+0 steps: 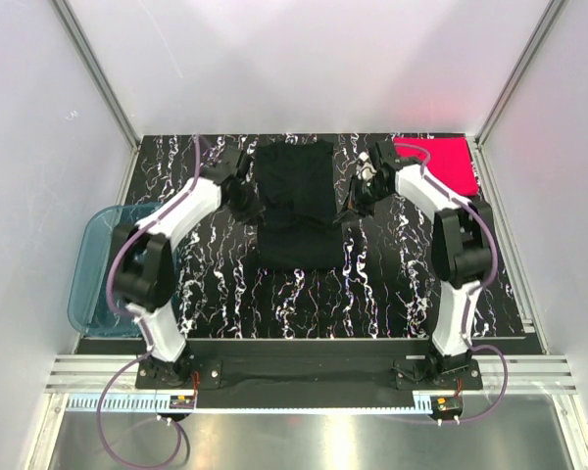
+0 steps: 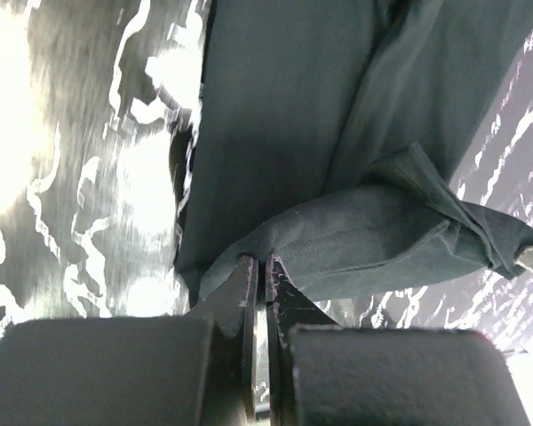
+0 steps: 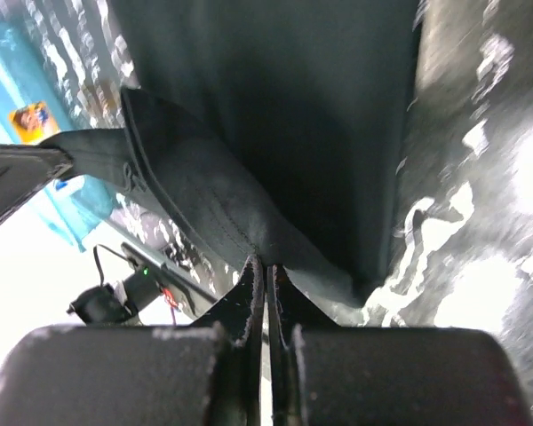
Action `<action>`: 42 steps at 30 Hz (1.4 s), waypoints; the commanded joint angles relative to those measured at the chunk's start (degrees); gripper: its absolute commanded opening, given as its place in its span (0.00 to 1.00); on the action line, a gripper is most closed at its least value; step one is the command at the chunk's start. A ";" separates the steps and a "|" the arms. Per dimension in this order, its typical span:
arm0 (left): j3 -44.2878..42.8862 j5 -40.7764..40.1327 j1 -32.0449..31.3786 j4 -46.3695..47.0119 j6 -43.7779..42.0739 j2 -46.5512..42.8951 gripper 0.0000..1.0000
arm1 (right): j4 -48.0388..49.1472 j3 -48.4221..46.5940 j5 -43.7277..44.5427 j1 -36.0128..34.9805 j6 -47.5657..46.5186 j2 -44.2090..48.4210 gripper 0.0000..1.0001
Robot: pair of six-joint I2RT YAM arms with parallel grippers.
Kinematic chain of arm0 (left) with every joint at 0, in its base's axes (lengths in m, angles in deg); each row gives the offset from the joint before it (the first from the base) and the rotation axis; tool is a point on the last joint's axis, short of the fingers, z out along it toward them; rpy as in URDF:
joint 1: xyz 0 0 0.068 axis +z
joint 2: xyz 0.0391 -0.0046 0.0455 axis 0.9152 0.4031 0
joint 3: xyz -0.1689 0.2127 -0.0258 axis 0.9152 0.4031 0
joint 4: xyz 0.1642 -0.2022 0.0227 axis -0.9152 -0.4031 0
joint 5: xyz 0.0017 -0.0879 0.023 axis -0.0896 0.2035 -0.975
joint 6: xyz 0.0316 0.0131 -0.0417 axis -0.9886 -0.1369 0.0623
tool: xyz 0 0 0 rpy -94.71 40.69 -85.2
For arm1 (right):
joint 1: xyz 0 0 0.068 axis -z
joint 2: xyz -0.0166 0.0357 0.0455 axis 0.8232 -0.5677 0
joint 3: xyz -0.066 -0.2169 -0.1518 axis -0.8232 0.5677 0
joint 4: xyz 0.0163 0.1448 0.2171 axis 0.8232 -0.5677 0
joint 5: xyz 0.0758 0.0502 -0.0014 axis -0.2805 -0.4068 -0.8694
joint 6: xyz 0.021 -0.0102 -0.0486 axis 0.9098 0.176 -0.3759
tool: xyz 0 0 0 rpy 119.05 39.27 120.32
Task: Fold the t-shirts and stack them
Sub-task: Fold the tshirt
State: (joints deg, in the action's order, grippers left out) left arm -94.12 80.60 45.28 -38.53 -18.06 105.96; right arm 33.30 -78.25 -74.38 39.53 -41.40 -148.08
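A large black t-shirt [image 1: 294,206] lies partly folded on the marbled black table [image 1: 304,304], between the two arms. My left gripper [image 1: 249,204] is at its left edge; in the left wrist view the gripper [image 2: 265,263] is shut on a raised fold of the black t-shirt [image 2: 284,115]. My right gripper [image 1: 354,207] is at the shirt's right edge, and in the right wrist view the gripper [image 3: 266,264] is shut on a pinched hem of the black t-shirt [image 3: 302,115]. A bright pink-red t-shirt [image 1: 443,163] lies as a neat square at the back right corner.
A translucent blue plastic tub [image 1: 100,266] stands on the table, at its left edge. White walls and metal frame posts close in the back and sides. The arm bases sit on a rail [image 1: 304,374] at the near edge.
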 commanded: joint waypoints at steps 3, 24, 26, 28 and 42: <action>-10.68 0.86 2.05 -3.18 -5.80 8.88 0.00 | -4.30 -10.09 -1.24 1.55 -2.55 -7.76 0.00; -30.38 7.27 6.71 -2.04 -9.85 27.08 0.00 | -8.78 -34.54 -4.23 3.05 -1.24 -27.54 0.01; -30.56 7.19 6.89 -2.21 -9.49 26.83 0.00 | -9.40 -34.80 -4.15 3.13 -1.68 -27.20 0.01; -29.34 5.88 6.89 -1.78 -9.41 25.77 0.00 | -8.87 -33.84 -3.80 3.40 -1.77 -25.80 0.01; -37.75 5.45 8.56 3.16 -7.82 31.91 0.39 | -8.86 -46.19 -1.34 6.21 1.05 -33.08 0.40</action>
State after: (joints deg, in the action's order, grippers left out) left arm -125.72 87.55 52.71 -35.97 -25.56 135.97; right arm 25.80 -117.24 -77.02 45.34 -40.20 -178.90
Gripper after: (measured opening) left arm 0.330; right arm 0.351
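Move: Both hands hold a corner of the black t-shirt's hem. The upper half it is taken to has its middle about 18 cm ahead, 12 cm right and 8 cm below the left hand; from the right hand, roughly 18 cm ahead, 13 cm left and 7 cm below. The red cloth lies some 22 cm ahead and 32 cm right of the right hand, the bin about 41 cm left and 8 cm back of the left hand. Both hands carry the hem some 14 cm forward, lowering it about 5 cm towards the upper half, then start opening. ##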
